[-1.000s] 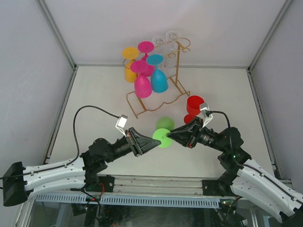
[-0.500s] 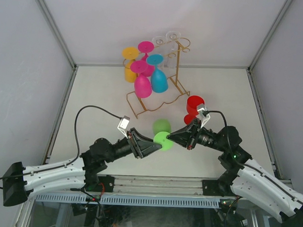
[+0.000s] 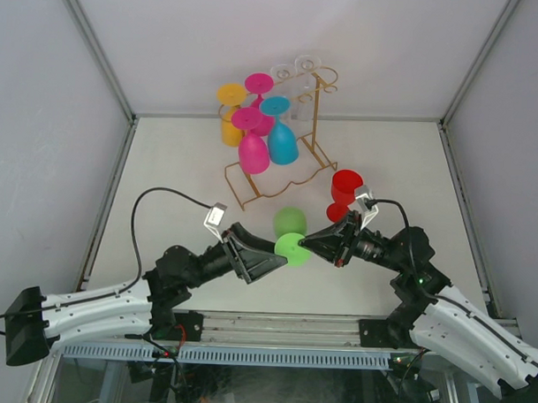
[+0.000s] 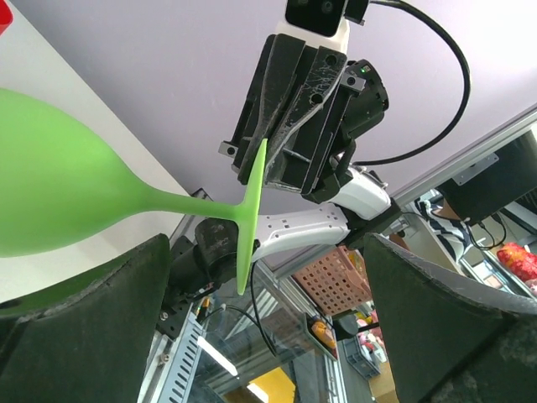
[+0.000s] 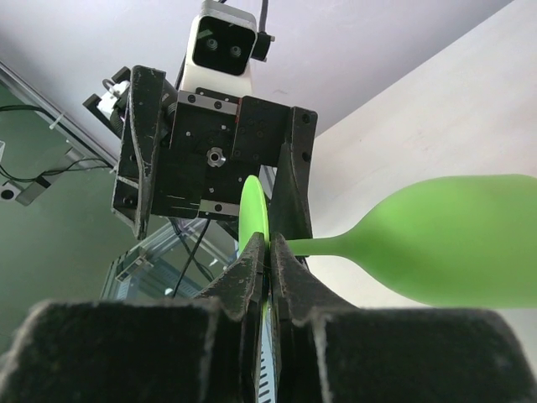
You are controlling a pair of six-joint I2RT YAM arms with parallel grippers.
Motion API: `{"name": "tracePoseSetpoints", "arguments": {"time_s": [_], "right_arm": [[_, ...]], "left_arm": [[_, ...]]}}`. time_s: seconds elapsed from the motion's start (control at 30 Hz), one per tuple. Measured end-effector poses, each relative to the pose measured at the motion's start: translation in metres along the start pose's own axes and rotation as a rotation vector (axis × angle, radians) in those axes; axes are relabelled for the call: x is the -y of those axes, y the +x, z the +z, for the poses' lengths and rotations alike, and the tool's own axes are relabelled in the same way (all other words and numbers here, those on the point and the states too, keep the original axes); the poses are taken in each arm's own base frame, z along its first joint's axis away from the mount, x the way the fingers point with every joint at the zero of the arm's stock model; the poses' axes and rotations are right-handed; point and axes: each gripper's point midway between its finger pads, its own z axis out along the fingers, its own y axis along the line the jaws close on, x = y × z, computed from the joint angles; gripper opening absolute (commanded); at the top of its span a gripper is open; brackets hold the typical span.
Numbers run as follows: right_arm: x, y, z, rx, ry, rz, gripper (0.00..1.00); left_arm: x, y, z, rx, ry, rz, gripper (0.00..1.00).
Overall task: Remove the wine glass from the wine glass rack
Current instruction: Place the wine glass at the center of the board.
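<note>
A green wine glass (image 3: 290, 224) hangs in the air over the front of the table, upside down, off the wine glass rack (image 3: 235, 188). My right gripper (image 3: 305, 244) is shut on the rim of its round foot (image 5: 252, 210), with the bowl (image 5: 457, 239) pointing down. My left gripper (image 3: 276, 254) faces the foot from the other side. Its jaws stand open, wide on either side of the foot's edge (image 4: 252, 220), touching nothing. The gold wire rack stands at the back of the table.
Yellow (image 3: 229, 120), pink (image 3: 253, 150) and cyan (image 3: 282, 142) glasses hang upside down on the rack, with a magenta one (image 3: 259, 83) and clear ones (image 3: 295, 74) behind. A red glass (image 3: 345, 188) stands just behind my right wrist. White walls enclose the table.
My left gripper went from shut on the green glass's foot to wide open and drew back slightly. My right gripper closed fully on the foot and now holds the glass alone.
</note>
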Motion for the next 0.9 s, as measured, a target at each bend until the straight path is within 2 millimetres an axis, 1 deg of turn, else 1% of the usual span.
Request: {"name": "tracePoseSetpoints", "arguments": {"time_s": [0.03, 0.1, 0.17, 0.27, 0.33, 0.37, 0.4, 0.53, 0.63, 0.7, 0.8, 0.9], "right_arm": [[0.0, 0.0, 0.0, 0.002, 0.001, -0.001, 0.0], [0.001, 0.0, 0.0, 0.003, 0.004, -0.002, 0.0], [0.001, -0.001, 0.0, 0.005, 0.008, -0.001, 0.0], [0.002, -0.001, 0.0, 0.009, 0.013, -0.001, 0.0], [0.003, -0.002, 0.001, 0.014, 0.02, -0.001, 0.0], [0.004, -0.003, 0.001, 0.016, 0.022, -0.001, 0.0], [0.004, -0.003, 0.001, 0.019, 0.026, 0.0, 0.0], [0.007, -0.005, 0.001, 0.03, 0.038, 0.0, 0.0], [0.007, -0.006, 0.001, 0.035, 0.043, -0.001, 0.0], [0.008, -0.006, 0.001, 0.037, 0.045, -0.001, 0.0], [0.008, -0.006, 0.001, 0.036, 0.044, -0.001, 0.0], [0.008, -0.006, 0.001, 0.036, 0.045, -0.001, 0.0]], "left_arm": [[0.001, 0.0, 0.001, 0.001, 0.005, -0.004, 0.99], [0.002, 0.001, 0.002, -0.004, 0.013, -0.01, 0.93], [0.001, 0.003, 0.003, -0.009, 0.011, -0.019, 0.9], [-0.001, 0.005, 0.004, -0.019, 0.005, -0.031, 0.82], [-0.003, 0.008, 0.005, -0.032, 0.004, -0.038, 0.75], [-0.004, 0.011, 0.005, -0.043, 0.003, -0.039, 0.69], [-0.006, 0.014, 0.006, -0.054, -0.001, -0.041, 0.66], [-0.019, 0.025, 0.007, -0.096, -0.049, -0.046, 0.6], [-0.03, 0.03, 0.007, -0.111, -0.089, -0.047, 0.59], [-0.032, 0.03, 0.006, -0.109, -0.098, -0.045, 0.58], [-0.031, 0.027, 0.006, -0.099, -0.099, -0.035, 0.52], [-0.029, 0.025, 0.006, -0.091, -0.09, -0.016, 0.51]]}}
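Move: The green wine glass's foot, pinched at its edge by the right fingers, stands foot-up with the bowl slanting forward and down; its middle is some 4 cm right and 2 cm ahead of the open left hand, level with it, and about 3 cm left and 1 cm back from the right hand. The red wine glass stands some 16 cm ahead, 11 cm right and 18 cm below the right hand; the glass rack lies about 33 cm straight ahead of the left hand, its middle 12 cm lower. The green glass stays in the right fingers, which carry it barely 1 cm forward. Meanwhile the left hand slides about 2 cm right and sinks some 4 cm along the foot towards its lower rim, its fingertips dipping a few degrees, then rises slightly as its wide-open fingers close to about half around that rim; contact can't be made out. ##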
